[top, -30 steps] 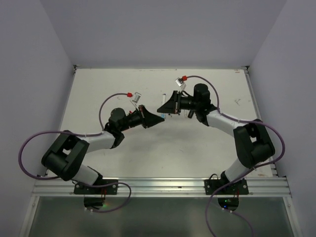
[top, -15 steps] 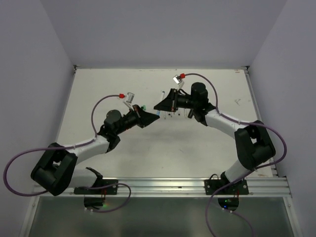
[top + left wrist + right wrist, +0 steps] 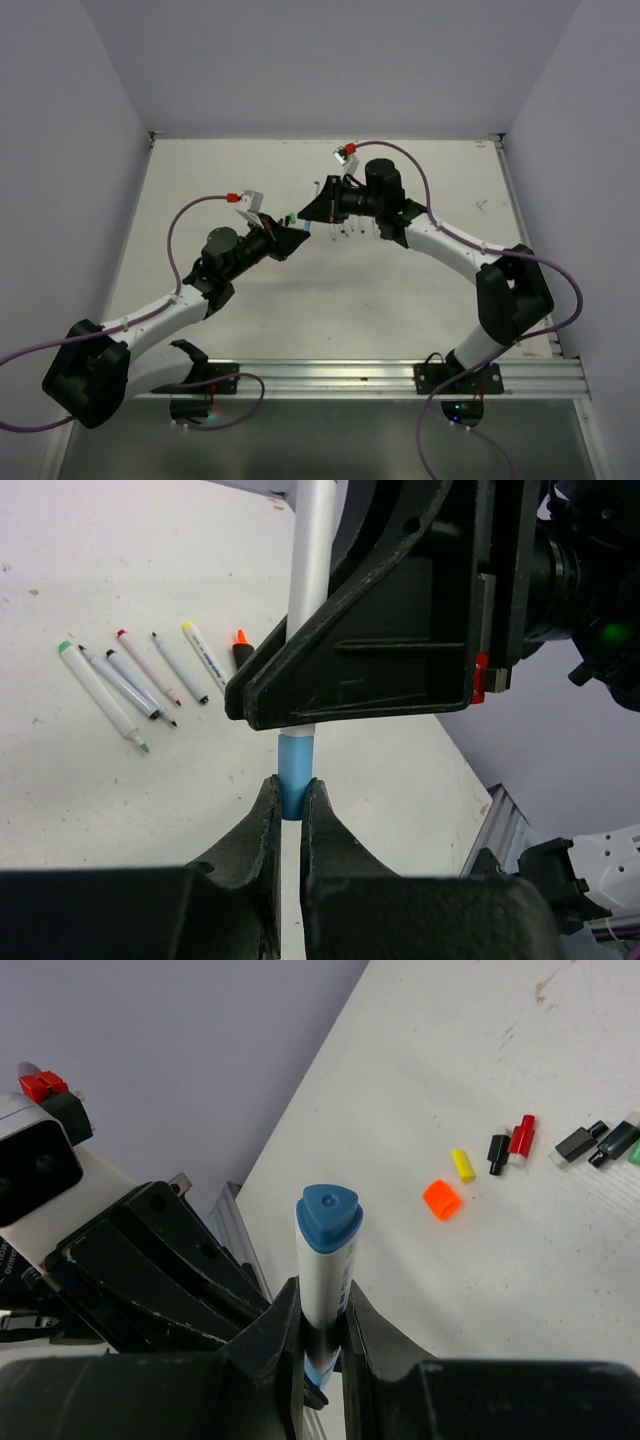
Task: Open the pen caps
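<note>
A white pen barrel (image 3: 312,580) with a blue end plug (image 3: 329,1216) is held in the air between both arms. My right gripper (image 3: 320,1295) is shut on the barrel. My left gripper (image 3: 290,785) is shut on the blue pen cap (image 3: 295,772) at the barrel's lower end, and the cap sits flush against the barrel. In the top view the two grippers meet tip to tip, left (image 3: 297,234) and right (image 3: 309,214). Loose pen caps lie on the table: orange (image 3: 441,1199), yellow (image 3: 462,1164), black (image 3: 498,1150) and red (image 3: 521,1135).
Several uncapped white pens (image 3: 120,685) lie side by side on the white table (image 3: 220,190), with an orange-tipped one (image 3: 241,647) beside them. More black caps (image 3: 578,1143) lie past the red one. Purple cables (image 3: 190,215) arch above both wrists. A metal rail (image 3: 330,378) runs along the near edge.
Both grippers have moved left and slightly farther from the bases, still joined on the pen. The left arm has stretched out, its elbow dropping toward the near left.
</note>
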Controlling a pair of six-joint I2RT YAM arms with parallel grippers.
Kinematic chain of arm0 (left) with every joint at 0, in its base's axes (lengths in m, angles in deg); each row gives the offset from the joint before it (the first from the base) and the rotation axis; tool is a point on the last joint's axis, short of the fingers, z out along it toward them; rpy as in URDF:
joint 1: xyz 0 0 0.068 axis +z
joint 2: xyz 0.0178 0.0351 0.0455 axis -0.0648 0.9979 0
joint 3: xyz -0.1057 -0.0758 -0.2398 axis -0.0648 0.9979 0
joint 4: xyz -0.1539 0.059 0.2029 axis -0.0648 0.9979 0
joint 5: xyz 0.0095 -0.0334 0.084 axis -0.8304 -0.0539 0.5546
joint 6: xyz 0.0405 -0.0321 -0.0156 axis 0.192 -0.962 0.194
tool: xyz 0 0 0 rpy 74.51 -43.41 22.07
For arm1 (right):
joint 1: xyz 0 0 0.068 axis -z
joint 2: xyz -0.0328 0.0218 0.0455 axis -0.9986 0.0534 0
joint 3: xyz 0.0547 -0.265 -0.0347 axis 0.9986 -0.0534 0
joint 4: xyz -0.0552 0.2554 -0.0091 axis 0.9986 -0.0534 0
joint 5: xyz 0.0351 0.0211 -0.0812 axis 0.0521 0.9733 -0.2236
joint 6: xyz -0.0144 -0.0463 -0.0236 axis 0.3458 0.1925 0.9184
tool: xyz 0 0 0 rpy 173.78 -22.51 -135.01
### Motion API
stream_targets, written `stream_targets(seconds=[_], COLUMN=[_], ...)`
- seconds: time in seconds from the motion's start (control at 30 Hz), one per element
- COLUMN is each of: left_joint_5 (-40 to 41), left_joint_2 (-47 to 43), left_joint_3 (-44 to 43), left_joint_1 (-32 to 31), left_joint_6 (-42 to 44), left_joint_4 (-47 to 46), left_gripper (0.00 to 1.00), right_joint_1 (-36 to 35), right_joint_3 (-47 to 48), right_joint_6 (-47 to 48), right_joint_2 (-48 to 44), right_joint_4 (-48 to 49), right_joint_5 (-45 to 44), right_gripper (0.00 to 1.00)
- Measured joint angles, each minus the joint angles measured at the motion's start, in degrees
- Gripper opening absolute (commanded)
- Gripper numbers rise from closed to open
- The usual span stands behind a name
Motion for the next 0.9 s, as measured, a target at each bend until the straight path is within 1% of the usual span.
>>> stream_targets(seconds=[0.17, 0.33, 0.37, 0.43, 0.47, 0.6, 0.67, 0.77, 0.9], left_joint_5=[-2.8, -3.4, -3.5, -3.6, -3.5, -4.6, -7.0, -9.4, -9.7], left_joint_2=[1.1, -0.8, -1.1, -1.1, -1.1, -1.0, -0.9, -0.9, -0.9], left_joint_3=[1.6, 1.2, 0.7, -0.2, -0.7, -1.1, -1.1, -1.1, -1.2], left_joint_1=[1.2, 1.3, 1.3, 1.3, 1.3, 0.9, 0.1, -1.1, -1.1], left_joint_6=[0.3, 3.5, 4.2, 5.0, 5.2, 6.1, 5.9, 5.9, 5.9], left_joint_4=[-2.2, 0.9, 1.7, 2.9, 3.3, 5.2, 6.3, 7.3, 8.5], left_gripper=[0.00, 0.00, 0.06, 0.14, 0.20, 0.33, 0.40, 0.45, 0.49], right_joint_1=[0.4, 1.0, 1.0, 1.4, 1.5, 2.3, 3.4, 5.1, 5.2], right_joint_3=[1.6, 2.6, 2.6, 2.6, 2.4, 0.9, 0.3, -0.1, -0.5], right_joint_6=[-1.0, -1.9, -2.1, -2.4, -2.6, -3.0, -2.9, -2.9, -2.9], right_joint_2=[3.5, 5.0, 5.0, 5.0, 5.0, 4.7, 4.7, 4.7, 4.7], right_joint_4=[-0.6, 0.3, 0.9, 2.0, 2.7, 6.0, 7.9, 10.0, 11.8], right_joint_5=[4.4, 9.5, 10.0, 10.8, 11.2, 10.9, 8.7, 6.7, 5.9], right_gripper=[0.00, 0.00, 0.00, 0.00, 0.00, 0.00, 0.00, 0.00, 0.00])
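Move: The left fingers are already shut on the light-blue cap, whose middle lies right at the hand point. From the right hand, still gripping the pen's white barrel, that cap is about 4 cm back, 1 cm left and 2 cm below. On the table, some 18 cm below the left hand, the green cap lies roughly 18 cm ahead and 6 cm left, and the uncapped green pen about 17 cm ahead and 7 cm right. The left fingers let go of the light-blue cap, opening to about half, while the right keeps its pinch on the white barrel. Before that, both hands dip together by 1–1.5 cm and mostly come back up. As the fingers open, the left hand backs about 3 cm off the cap, drifting down and right and turning some 10 degrees clockwise, while the right carries the pen about 4 cm forward and 2 cm right. ##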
